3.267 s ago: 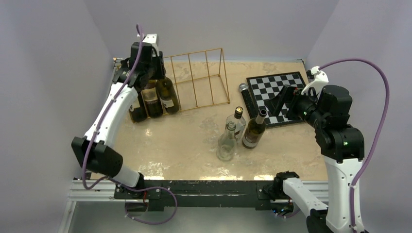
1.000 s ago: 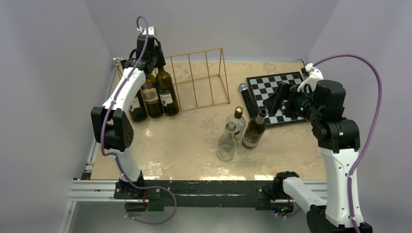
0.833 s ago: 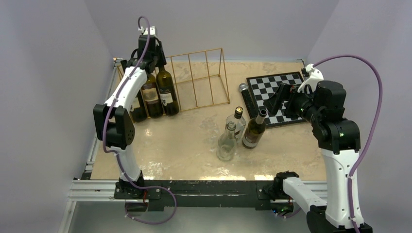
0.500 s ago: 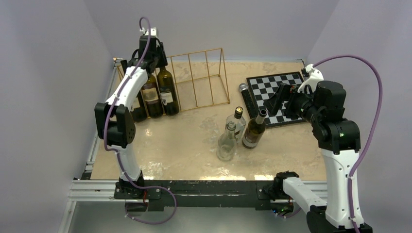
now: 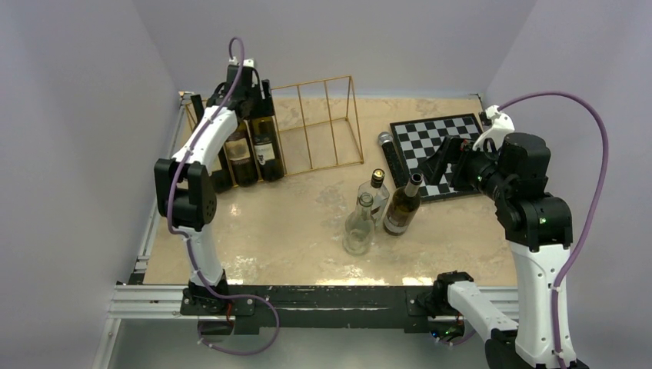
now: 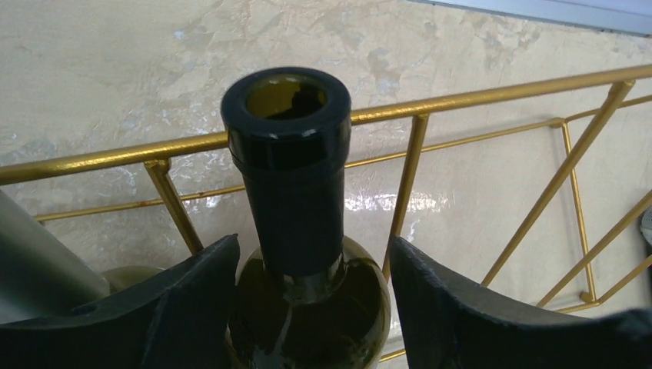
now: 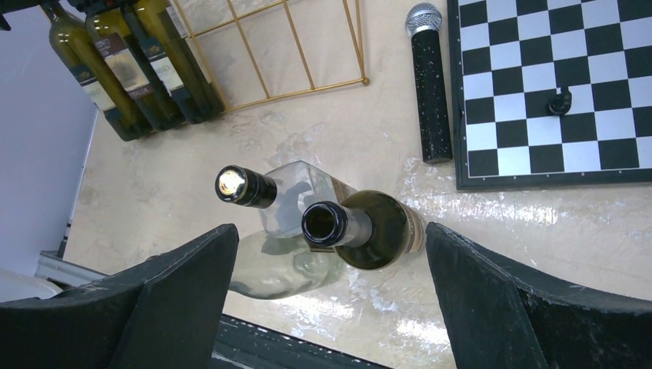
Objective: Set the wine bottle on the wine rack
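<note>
The gold wire wine rack (image 5: 315,123) stands at the back left, and it also shows in the left wrist view (image 6: 477,92). Three dark wine bottles stand upright at its left end. My left gripper (image 5: 256,88) is open around the neck of the rightmost one (image 5: 266,146). In the left wrist view the neck (image 6: 288,154) rises between my fingers (image 6: 192,300) with a gap on each side. My right gripper (image 5: 444,157) is open and empty, hovering over the chessboard's near edge. In the right wrist view my right gripper (image 7: 330,228) looks down on a dark bottle (image 7: 365,229).
A dark bottle (image 5: 403,206), a clear bottle with a black cap (image 5: 374,191) and a clear bottle (image 5: 359,225) stand mid-table. A chessboard (image 5: 430,131) with one black piece (image 7: 560,102) lies at the right, with a microphone (image 5: 384,139) along its left edge.
My left gripper has shifted a little right along the rack's left end, and the third bottle now stands more upright. My right arm has moved only slightly.
</note>
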Robot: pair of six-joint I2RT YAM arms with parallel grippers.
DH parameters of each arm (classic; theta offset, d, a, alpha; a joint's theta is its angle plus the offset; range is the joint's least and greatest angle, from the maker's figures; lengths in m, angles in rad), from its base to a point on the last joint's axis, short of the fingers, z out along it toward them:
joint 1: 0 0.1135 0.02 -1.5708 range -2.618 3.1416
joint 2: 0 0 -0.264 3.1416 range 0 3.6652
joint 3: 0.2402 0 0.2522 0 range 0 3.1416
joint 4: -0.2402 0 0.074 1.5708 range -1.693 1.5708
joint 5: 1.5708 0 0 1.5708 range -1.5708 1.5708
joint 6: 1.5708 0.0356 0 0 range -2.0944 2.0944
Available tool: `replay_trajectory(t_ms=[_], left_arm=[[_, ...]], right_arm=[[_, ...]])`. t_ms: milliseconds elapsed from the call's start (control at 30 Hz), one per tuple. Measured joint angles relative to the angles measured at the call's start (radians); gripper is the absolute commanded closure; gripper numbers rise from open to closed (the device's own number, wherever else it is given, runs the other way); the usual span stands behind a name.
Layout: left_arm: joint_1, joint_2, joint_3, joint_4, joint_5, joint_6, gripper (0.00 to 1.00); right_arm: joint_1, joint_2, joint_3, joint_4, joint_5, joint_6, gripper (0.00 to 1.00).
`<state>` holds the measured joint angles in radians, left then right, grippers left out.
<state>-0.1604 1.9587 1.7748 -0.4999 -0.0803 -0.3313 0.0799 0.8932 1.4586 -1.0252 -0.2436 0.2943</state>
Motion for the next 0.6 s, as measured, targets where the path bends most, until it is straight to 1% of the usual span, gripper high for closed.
replay_trajectory(t_ms=[133, 167, 367, 467, 600], left_arm=[[-0.008, -0.027, -0.006, -0.028, 0.008, 0.003, 0.07], [-0.008, -0.045, -0.011, -0.038, 0.011, 0.002, 0.01], [-0.006, -0.226, -0.023, -0.071, 0.045, 0.039, 0.01], [-0.005, -0.320, -0.024, -0.072, 0.104, 0.066, 0.01], [-0.007, -0.460, -0.092, -0.064, 0.249, 0.106, 0.01]], right_arm=[[0.000, -0.006, -0.006, -0.002, 0.000, 0.000, 0.02], [0.000, -0.006, -0.006, -0.002, 0.000, 0.000, 0.02], [0.000, -0.005, -0.006, -0.002, -0.005, 0.000, 0.01], [0.000, -0.003, 0.000, -0.002, -0.024, -0.001, 0.01], [0.000, -0.001, 0.015, -0.001, -0.088, -0.008, 0.01]])
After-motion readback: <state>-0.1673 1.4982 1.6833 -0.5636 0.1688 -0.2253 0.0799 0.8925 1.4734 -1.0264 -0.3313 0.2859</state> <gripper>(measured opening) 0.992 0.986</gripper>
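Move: The last wine bottle still standing is about 32 cm right of the left hand and 22 cm back, its middle 3 cm lower. The wine bottle just set on the rack is between the left fingers, its middle some 3 cm back and 6 cm below. The middle racked bottle is 7 cm left of that one and 2 cm back. From the right hand, the standing bottle is 3 cm ahead, 3 cm left, 20 cm down. The left hand's already loosened fingers spread fully and come free of the third racked bottle's neck. The hand eases back a little, then rises briskly about 17 cm while drawing back some 10 cm, away from the rack; the fingers tip upward and the wrist swings clockwise, roughly 15 degrees each. ##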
